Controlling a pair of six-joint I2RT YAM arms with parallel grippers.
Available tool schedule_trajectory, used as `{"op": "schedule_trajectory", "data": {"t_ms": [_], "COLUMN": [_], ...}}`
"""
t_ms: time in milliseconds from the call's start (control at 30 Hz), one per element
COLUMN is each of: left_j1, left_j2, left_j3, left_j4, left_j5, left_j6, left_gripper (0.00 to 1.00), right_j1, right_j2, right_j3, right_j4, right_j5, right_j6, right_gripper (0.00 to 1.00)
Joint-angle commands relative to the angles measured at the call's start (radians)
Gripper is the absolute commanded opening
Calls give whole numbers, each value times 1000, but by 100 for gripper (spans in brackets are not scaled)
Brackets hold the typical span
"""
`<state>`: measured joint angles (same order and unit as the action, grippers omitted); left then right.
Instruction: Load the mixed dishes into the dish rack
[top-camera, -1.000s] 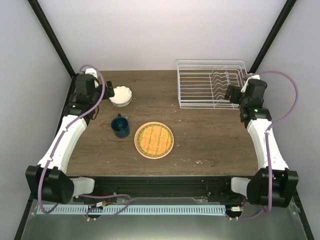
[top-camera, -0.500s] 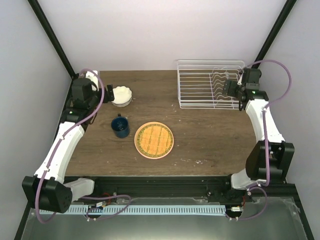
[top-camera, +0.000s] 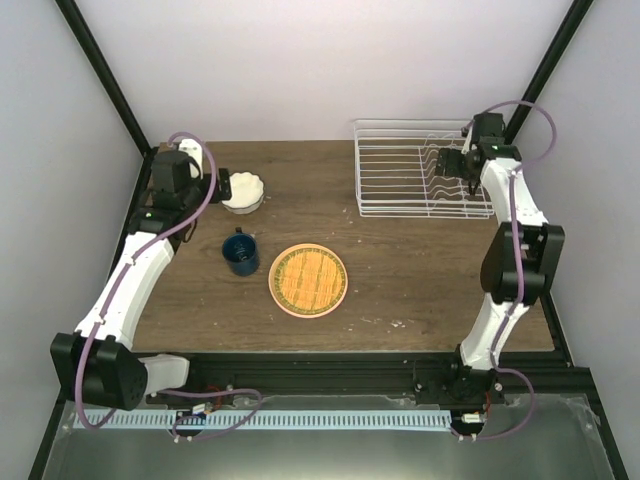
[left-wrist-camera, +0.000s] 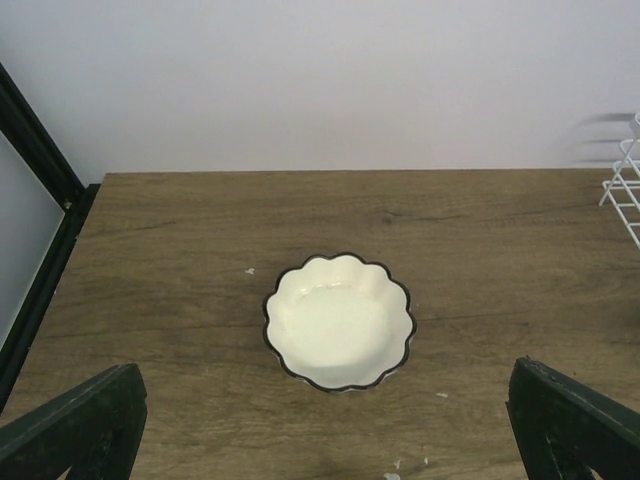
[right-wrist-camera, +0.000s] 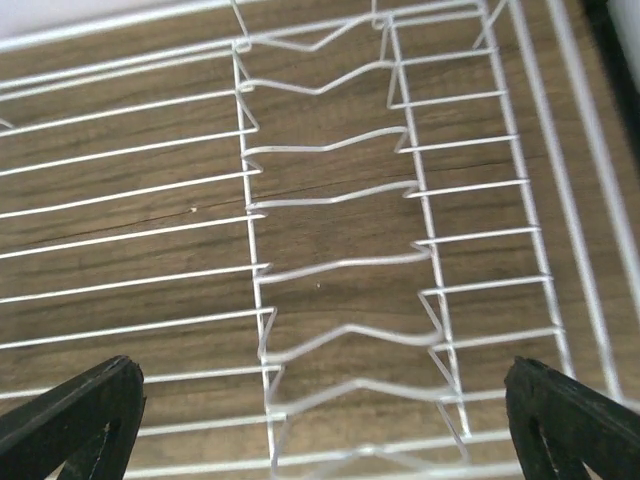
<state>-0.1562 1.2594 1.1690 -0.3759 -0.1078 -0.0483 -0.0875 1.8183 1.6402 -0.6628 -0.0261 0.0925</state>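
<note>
The small white scallop-edged bowl (top-camera: 242, 191) stands at the table's far left; in the left wrist view the bowl (left-wrist-camera: 340, 320) lies just ahead of my open left gripper (top-camera: 222, 185), apart from both fingers. A dark blue mug (top-camera: 240, 253) stands nearer, handle pointing away. The orange plate (top-camera: 308, 279) lies on the pink plate (top-camera: 272, 283), only the pink rim showing. The white wire dish rack (top-camera: 400, 170) sits at the far right, holding nothing. My right gripper (top-camera: 442, 163) hangs open above the rack's plate dividers (right-wrist-camera: 252, 215), holding nothing.
Black frame posts (top-camera: 535, 90) run up both back corners, one just behind my right arm. The rack's left edge (left-wrist-camera: 625, 185) shows at the right of the left wrist view. Small white crumbs (left-wrist-camera: 392, 476) lie on the wood near the bowl.
My right arm has swung from beside the rack's right end to above its divider section. The left gripper has edged slightly closer to the bowl. The dishes have not moved.
</note>
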Motion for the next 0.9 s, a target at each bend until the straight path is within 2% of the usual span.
{"op": "schedule_trajectory", "data": {"t_ms": [0, 333, 867], "left_j1": [-3, -2, -3], "left_j2": [3, 41, 129], "left_j3": [12, 22, 59], "left_j4": [45, 40, 59], "left_j5": [-22, -45, -9], "left_j6": [-14, -20, -23], "left_gripper": [100, 100, 100], "right_j1": [9, 9, 9], "right_j2": [193, 373, 439], "right_j3": [183, 374, 357], "right_j4": [-196, -267, -284], "right_j5": [-32, 5, 41], "right_j6": [-35, -51, -66], "right_gripper": [100, 100, 100]}}
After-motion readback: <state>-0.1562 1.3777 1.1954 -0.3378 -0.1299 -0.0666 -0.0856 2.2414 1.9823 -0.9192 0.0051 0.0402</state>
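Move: The right hand is open above the dish rack. The middle of the rack's right-hand prong row lies about 6 cm ahead and 13 cm below, nearly in line; the rack's own middle is some 5 cm left of that row. For the left hand, the white bowl is roughly 12 cm ahead, 3 cm right and 24 cm down. The mug is some 17 cm nearer than the bowl, the plate 25 cm nearer and 19 cm farther right. Down towards the rack's prong row, the right hand sinks about 11 cm, mostly in one quick early drop, and works some 3 cm forward while its wrist tips about 20 degrees further down. Its open fingers end low around the prong loops; contact can't be seen. The left hand, also open, eases about 2.5 cm forward and as much down towards the white bowl. ##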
